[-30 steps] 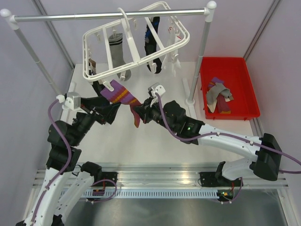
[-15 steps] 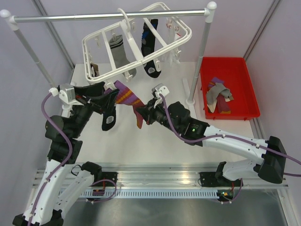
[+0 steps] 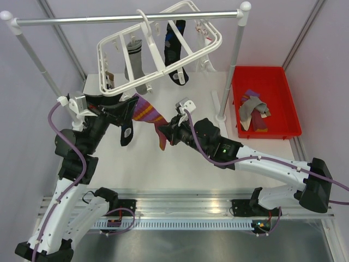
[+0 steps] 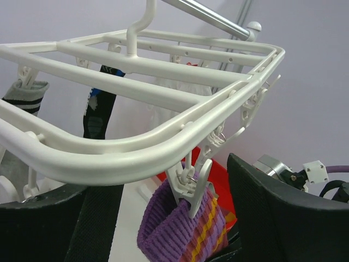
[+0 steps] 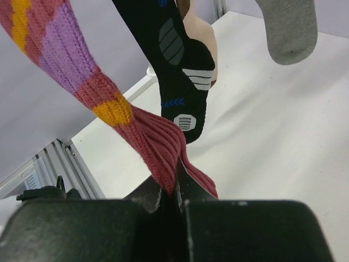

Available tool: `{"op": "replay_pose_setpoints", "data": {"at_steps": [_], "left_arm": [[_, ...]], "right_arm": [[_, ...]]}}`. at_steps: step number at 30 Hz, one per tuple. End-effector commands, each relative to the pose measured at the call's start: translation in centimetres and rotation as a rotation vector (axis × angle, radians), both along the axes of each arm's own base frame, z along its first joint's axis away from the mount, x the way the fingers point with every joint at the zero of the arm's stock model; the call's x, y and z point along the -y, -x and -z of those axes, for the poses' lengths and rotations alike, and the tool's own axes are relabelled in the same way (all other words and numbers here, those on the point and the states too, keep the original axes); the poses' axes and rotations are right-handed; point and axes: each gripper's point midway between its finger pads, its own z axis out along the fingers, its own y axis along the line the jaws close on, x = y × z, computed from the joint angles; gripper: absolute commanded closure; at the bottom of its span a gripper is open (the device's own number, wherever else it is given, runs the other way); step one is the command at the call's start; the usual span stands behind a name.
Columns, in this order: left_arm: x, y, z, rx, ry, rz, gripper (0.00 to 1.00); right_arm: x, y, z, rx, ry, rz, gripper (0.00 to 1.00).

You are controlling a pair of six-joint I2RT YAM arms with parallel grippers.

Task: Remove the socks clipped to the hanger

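The white hanger [image 3: 158, 57] hangs tilted from the silver rail. A purple sock with orange stripes [image 3: 146, 112] is clipped by its cuff at the hanger's near edge. My left gripper [image 3: 124, 107] is open, one finger on each side of that clip [image 4: 195, 183] and cuff [image 4: 174, 232]. My right gripper [image 3: 165, 132] is shut on the sock's maroon toe [image 5: 163, 153] and holds it taut. A grey sock [image 3: 134, 61], a black-and-blue sock [image 3: 175, 54] and a black sock [image 3: 126, 134] also hang from the hanger.
A red bin [image 3: 283, 82] at the right holds loose socks [image 3: 253, 112]. The silver rail [image 3: 125, 18] spans the back on two posts, the right one [image 3: 234, 60] beside the bin. Black, brown and grey sock toes dangle above the table in the right wrist view [image 5: 182, 71].
My left gripper rose and closed in on the near-edge clip. The hanger tilted and swung a little to the right. My right gripper kept its hold on the toe.
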Motion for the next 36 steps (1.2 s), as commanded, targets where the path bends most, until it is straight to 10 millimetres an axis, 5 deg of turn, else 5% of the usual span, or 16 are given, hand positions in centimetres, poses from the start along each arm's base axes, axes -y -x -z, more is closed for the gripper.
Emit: {"op": "replay_pose_setpoints", "data": {"at_steps": [1,6,10,15,17,23,30,34,36], "left_arm": [[-0.3,1.4,-3.4,0.079,0.072,0.026,0.23],[0.1,1.5,-3.6,0.083,0.072,0.046,0.35],[0.3,1.6,-3.6,0.081,0.068,0.058,0.61],[0.4,1.5,-3.3,0.075,0.066,0.062,0.76],[0.4,1.3,-3.2,0.067,0.066,0.059,0.95],[0.3,1.2,-3.1,0.057,0.063,0.054,0.98],[0.1,1.1,-3.0,0.042,0.059,0.041,0.98],[0.1,1.1,-2.7,0.033,0.056,0.038,0.98],[0.1,1.1,-2.6,0.03,0.057,0.038,0.98]], "right_arm": [[0.4,0.4,-1.4,0.013,-0.038,-0.004,0.99],[0.5,0.4,-1.2,0.009,-0.032,-0.003,0.99],[0.5,0.4,-1.5,0.011,-0.038,-0.004,0.99],[0.5,0.4,-1.4,0.007,-0.033,0.002,0.99],[0.4,0.3,-1.2,-0.001,-0.028,0.003,0.99],[1.5,0.2,-0.7,-0.022,-0.007,0.037,0.99],[7.0,-0.3,2.2,-0.105,0.068,0.174,0.99],[13.5,-3.5,3.6,-0.208,0.086,0.363,0.99],[18.7,-6.3,3.4,-0.25,0.063,0.499,0.99]]}}
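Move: The clip holding the purple striped sock sits between the left hand's open fingers, about 1 cm above their midpoint. The black-and-white sock hangs some 5 cm left, 3 cm ahead and 14 cm down from the left hand; the grey sock hangs roughly 18 cm ahead and 8 cm down. The right hand already grips the purple sock's foot, and the red box lies about 40 cm to its right, 22 cm ahead and 28 cm below. The left fingers close on the clip and pinch it while the hand rises about 1.5 cm, stalling part-open with grip effort rising before they shut further at the very end. The right hand holds still with its grip kept on the sock, then pulls away from the clip, speeding up: about 13 cm right, finally edging forward about 4 cm and turning some 20 degrees clockwise. ##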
